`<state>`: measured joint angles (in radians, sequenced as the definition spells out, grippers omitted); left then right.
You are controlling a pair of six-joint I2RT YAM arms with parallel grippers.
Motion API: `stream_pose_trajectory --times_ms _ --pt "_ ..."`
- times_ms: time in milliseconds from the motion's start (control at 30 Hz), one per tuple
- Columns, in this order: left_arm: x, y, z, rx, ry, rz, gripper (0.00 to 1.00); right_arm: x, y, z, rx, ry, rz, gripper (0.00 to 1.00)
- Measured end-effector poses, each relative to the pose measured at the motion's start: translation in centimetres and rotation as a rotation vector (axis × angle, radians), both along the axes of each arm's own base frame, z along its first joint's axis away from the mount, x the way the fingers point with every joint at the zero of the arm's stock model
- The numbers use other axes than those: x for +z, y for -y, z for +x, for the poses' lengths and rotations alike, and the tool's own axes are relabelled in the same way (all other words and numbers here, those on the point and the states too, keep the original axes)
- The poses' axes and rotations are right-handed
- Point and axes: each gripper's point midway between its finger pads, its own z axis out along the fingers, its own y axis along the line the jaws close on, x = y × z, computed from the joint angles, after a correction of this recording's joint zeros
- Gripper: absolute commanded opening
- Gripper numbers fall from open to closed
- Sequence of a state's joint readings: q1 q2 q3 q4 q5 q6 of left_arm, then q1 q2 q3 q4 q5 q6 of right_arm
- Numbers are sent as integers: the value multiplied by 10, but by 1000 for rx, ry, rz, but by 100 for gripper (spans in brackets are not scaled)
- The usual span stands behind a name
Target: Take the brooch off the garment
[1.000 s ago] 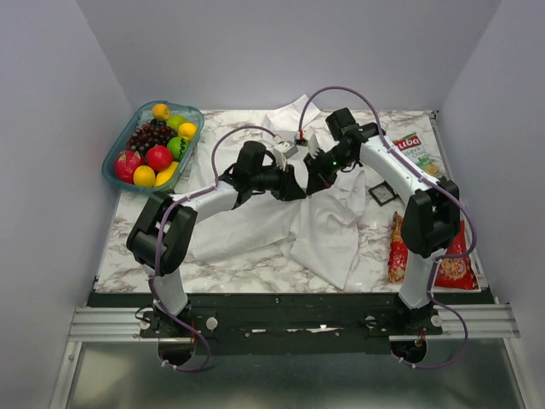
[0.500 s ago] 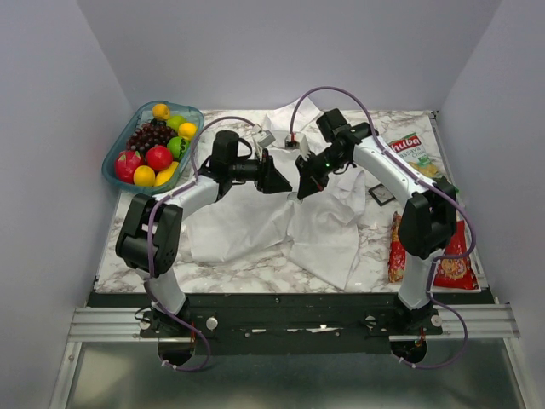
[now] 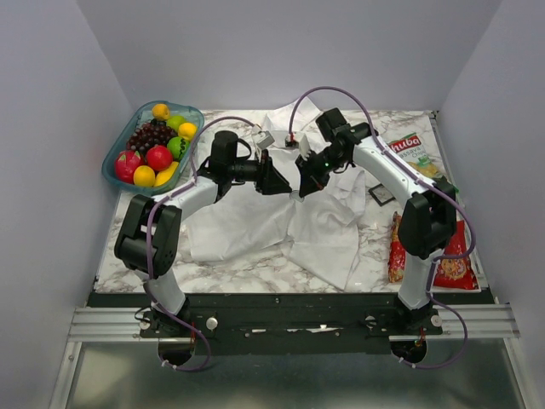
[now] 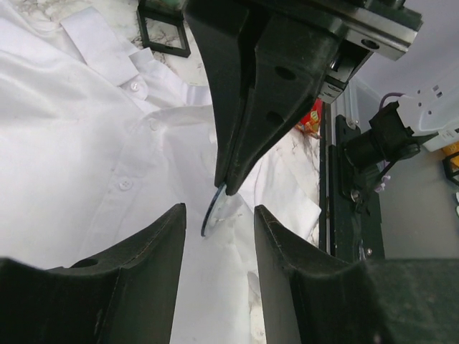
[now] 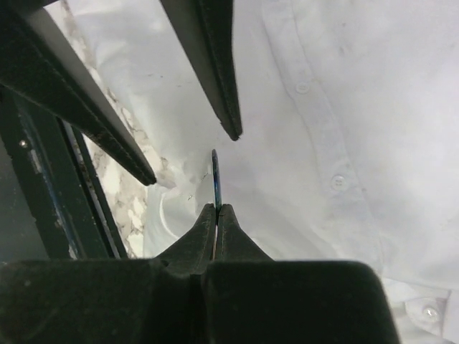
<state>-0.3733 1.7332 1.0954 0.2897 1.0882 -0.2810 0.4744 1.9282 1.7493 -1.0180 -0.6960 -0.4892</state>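
The garment [image 3: 255, 217] is a white wrinkled shirt spread across the marble table; it also fills the left wrist view [image 4: 93, 136] and the right wrist view [image 5: 344, 107]. The brooch [image 5: 215, 175] is a thin dark-blue disc seen edge-on, pinched at the tips of my right gripper [image 5: 216, 208], which is shut on it well above the cloth. In the left wrist view the brooch [image 4: 212, 212] sits between the tips of my open left gripper [image 4: 219, 211], without touching them. In the top view my left gripper [image 3: 281, 184] and right gripper [image 3: 301, 191] face each other tip to tip over the shirt.
A teal basket of fruit [image 3: 119, 175] stands at the back left. A small black square frame [image 3: 383, 194] lies right of the shirt, also in the left wrist view [image 4: 163, 32]. Snack packets [image 3: 407, 145] [image 3: 456, 264] [image 3: 398, 247] lie along the right side.
Since a second ago my left gripper has drawn back to the left and my right gripper has shifted slightly left. In the last half second almost nothing has moved.
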Motion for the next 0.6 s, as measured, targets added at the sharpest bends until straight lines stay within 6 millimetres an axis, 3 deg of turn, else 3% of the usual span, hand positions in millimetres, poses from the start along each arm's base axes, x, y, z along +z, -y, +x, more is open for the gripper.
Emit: stream_pose_trajectory --times_ms 133,267,333,500,600 --pt "-10 -10 3 39 -25 18 51 -1 -2 13 -71 23 -6 0" --pt "-16 -37 15 133 -64 45 51 -6 -9 16 -220 -5 58 0" --pt "-14 -48 20 170 -63 59 51 -6 -16 28 -326 -12 93 0" --pt "-1 -71 28 226 -43 93 52 21 -31 70 -398 124 217 0" --pt "4 -74 25 214 -20 115 52 37 -26 73 -341 178 261 1"
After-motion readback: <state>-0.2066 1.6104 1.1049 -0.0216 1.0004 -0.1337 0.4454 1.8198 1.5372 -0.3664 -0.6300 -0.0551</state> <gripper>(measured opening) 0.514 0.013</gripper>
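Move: The brooch is already pinched in my shut right fingertips, its middle about 1 cm left of and 1 cm below that hand point. My half-open left hand has it some 4 cm to the right, 1 cm back and 1 cm lower. From my right hand, the garment's middle lies roughly 8 cm left and level fore-and-aft; the collar fold 22 cm ahead and 2 cm left; the black frame 2 cm ahead, 25 cm right, all about 12 cm below. Keeping the brooch pinched, I swing my right hand forward over the garment, slowly then quickly, about 7 cm, drifting a little left and rising near the end, turning clockwise some 20 degrees as the fingers tip up. My left hand backs off leftward about 7 cm and slightly forward, dipping and coming back up, turning a little counter-clockwise, fingers still half open and empty. ##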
